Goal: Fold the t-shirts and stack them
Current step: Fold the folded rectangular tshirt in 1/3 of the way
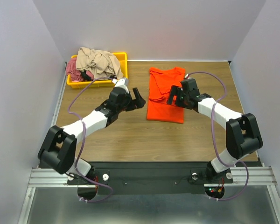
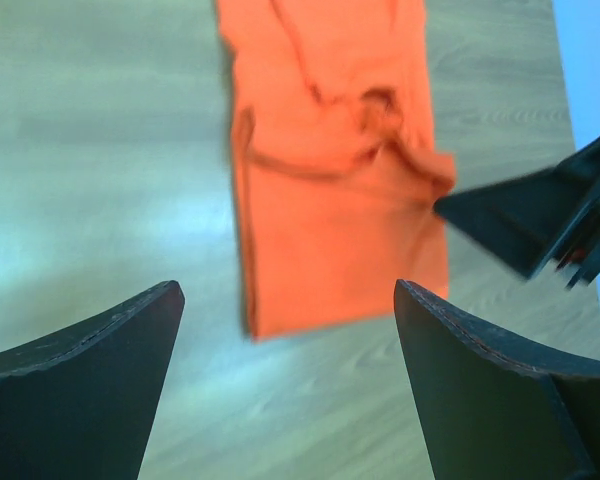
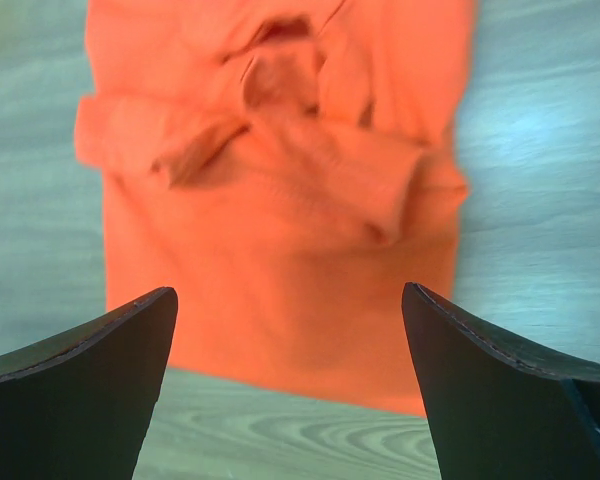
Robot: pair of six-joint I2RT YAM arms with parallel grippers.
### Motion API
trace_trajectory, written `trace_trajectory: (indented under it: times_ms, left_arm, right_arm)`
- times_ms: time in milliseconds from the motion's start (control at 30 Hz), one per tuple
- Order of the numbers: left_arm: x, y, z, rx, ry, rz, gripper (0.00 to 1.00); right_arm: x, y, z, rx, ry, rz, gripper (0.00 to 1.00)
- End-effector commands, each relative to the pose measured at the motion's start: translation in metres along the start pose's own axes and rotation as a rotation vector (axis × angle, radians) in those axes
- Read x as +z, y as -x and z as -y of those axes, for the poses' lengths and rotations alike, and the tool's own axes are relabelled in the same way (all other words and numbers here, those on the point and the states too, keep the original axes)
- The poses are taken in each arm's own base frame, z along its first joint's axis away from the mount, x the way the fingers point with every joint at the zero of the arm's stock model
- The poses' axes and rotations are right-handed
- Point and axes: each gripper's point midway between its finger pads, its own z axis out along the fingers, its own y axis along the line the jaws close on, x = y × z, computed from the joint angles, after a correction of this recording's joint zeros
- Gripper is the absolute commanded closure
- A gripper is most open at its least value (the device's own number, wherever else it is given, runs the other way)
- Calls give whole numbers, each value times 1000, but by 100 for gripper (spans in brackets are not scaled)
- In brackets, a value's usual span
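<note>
An orange-red t-shirt (image 1: 164,109) lies on the wooden table as a long narrow fold, sleeves bunched on top. My left gripper (image 1: 139,99) hovers open just left of it, fingers wide apart with only bare table between them (image 2: 288,290). My right gripper (image 1: 175,97) hangs open over the shirt's right side, nothing between its fingers (image 3: 290,295). The shirt (image 2: 330,170) fills the upper middle of the left wrist view, and its near hem (image 3: 280,340) crosses the right wrist view. A beige t-shirt (image 1: 98,60) and a dusty-pink one (image 1: 73,69) lie crumpled in the tray.
The yellow plastic tray (image 1: 91,85) stands at the back left of the table. White walls close in on three sides. The right gripper's dark fingers (image 2: 540,225) show at the right edge of the left wrist view.
</note>
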Motion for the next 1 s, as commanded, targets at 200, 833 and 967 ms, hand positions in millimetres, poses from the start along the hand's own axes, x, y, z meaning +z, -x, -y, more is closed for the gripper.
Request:
trace_trajectory:
  times_ms: [200,833,967]
  left_arm:
    - [-42,-52,-29,-91,2,-33,1]
    - [-59,-70,-62,-90,120,-32,1]
    - [-57,-71,-64,-89,132,-42,1]
  right_arm:
    - [25,-12,-50,-100,206,-57,0]
    - [73,30,-33,-190,13,61,0]
    - [82,42,-34,-221,-8,88,0]
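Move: The loose folded flap across the middle of the t-shirt lies about 4 cm ahead of the right hand, 4 cm to its left and some 7 cm below. The shirt's near hem is about 7 cm back and 4 cm left of that hand, its collar end roughly 16 cm ahead and 3 cm left, both lying a little lower than the flap. From the left hand, the flap is about 7 cm ahead, 12 cm to the right and 15 cm below. Bring the open right gripper left and down about 5 cm onto the shirt behind the loose flap, turning it some 10 degrees counter-clockwise. Then push forward about 7 cm with the fingertips against the fold, rising slightly. Meanwhile draw the open left gripper back, down and to the left, clear of the shirt, and let it settle there. ##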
